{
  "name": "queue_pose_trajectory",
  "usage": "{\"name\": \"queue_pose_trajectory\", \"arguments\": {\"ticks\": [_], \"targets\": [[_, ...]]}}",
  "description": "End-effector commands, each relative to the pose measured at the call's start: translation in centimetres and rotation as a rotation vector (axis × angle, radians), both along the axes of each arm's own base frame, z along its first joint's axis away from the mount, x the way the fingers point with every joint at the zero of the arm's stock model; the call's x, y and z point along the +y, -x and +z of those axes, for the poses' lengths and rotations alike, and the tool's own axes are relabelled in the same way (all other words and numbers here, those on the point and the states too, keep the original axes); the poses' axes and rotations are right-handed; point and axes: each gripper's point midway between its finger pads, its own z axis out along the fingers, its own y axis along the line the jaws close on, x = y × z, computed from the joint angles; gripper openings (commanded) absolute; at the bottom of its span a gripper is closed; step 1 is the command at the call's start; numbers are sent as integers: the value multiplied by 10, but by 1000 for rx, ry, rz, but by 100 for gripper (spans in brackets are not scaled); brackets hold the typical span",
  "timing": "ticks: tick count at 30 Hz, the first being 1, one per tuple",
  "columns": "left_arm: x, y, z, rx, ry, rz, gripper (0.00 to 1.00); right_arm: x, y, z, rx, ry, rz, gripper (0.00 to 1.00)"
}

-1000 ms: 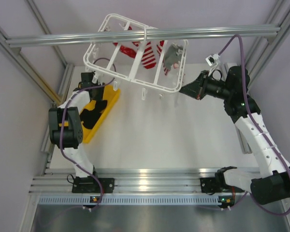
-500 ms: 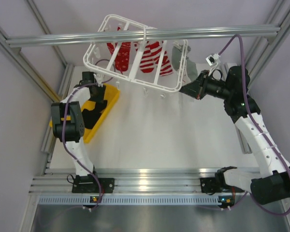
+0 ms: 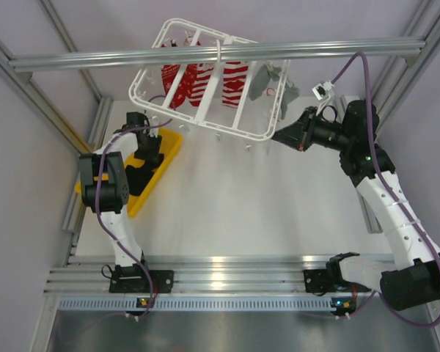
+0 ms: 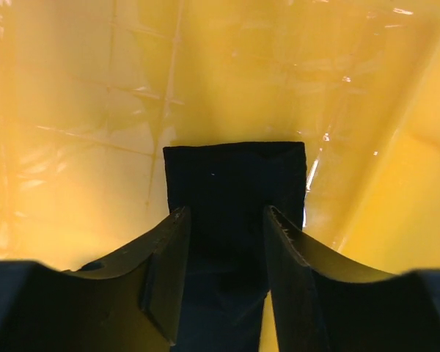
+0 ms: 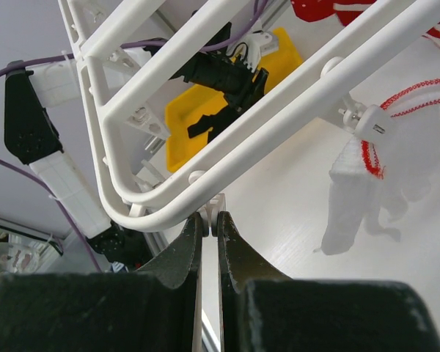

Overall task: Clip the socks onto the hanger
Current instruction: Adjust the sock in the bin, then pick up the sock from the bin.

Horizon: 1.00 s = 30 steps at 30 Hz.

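The white hanger hangs tilted from the overhead rail and shows up close in the right wrist view. My right gripper is shut on a small white clip under the hanger's near right corner. My left gripper is down in the yellow tray, its jaws closing around a black sock that sticks out past the fingertips. More black sock fabric lies in the tray.
Red-and-white socks and a grey-white garment hang from the hanger. An aluminium rail crosses overhead. Frame posts stand at both sides. The tray's yellow wall rises to the right of the left gripper.
The hanger has swung and turned, with the hung socks shifting left. My left gripper has moved down into the tray. The right arm has held still.
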Motion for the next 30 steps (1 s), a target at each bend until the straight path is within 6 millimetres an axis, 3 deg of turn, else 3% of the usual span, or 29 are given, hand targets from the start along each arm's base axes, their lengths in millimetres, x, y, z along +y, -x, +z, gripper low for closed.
{"name": "queue_pose_trajectory", "arguments": {"ticks": [1,2,3,6,9,13,18,21,22,25,30], "targets": [[4,-2,-7,22,-3,9,49,-1,-6,15,-59,2,-27,0],[5,-2,-8,23,-2,12,45,-2,-6,15,-59,2,-29,0],[6,-2,-9,26,-1,14,31,-1,-7,15,-60,3,-27,0],[11,-2,-2,4,-3,31,12,-2,-7,16,-61,4,-30,0],[18,0,17,-51,22,64,2,-3,-7,17,-69,4,-36,0],[22,8,49,-142,98,96,0,-3,-6,18,-76,6,-37,0],[28,35,91,-266,218,168,0,-4,-5,24,-88,2,-42,0],[18,51,120,-353,279,141,0,-5,-4,28,-97,1,-47,0],[15,55,142,-418,280,126,0,-5,-3,28,-99,1,-46,0],[5,71,157,-466,307,101,0,-5,-2,31,-110,-2,-45,0],[-24,105,212,-645,366,-24,0,-4,-1,33,-119,-7,-41,0]]}}
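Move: The cuff of the black sock to take is already between the left gripper's open fingertips. The sock's middle lies about 4 cm back, 1 cm lower and in line sideways. The second sock is roughly 10 cm back and 4 cm left, also 1 cm lower, and the bin's right wall is some 8 cm right, level fore and aft. From the right gripper, the sock to take is about 14 cm ahead, 42 cm left and 34 cm below. Shut the left fingers on the black sock's cuff, then, keeping the pinch, draw it back and a little left before swinging mainly upward, some 17 cm up and 9 cm back overall. Let the sideways drift return on the rise while the wrist tilts about 30 degrees, tips swinging up and forward. Keep the right fingers shut on the hanger's near right corner, holding still. ##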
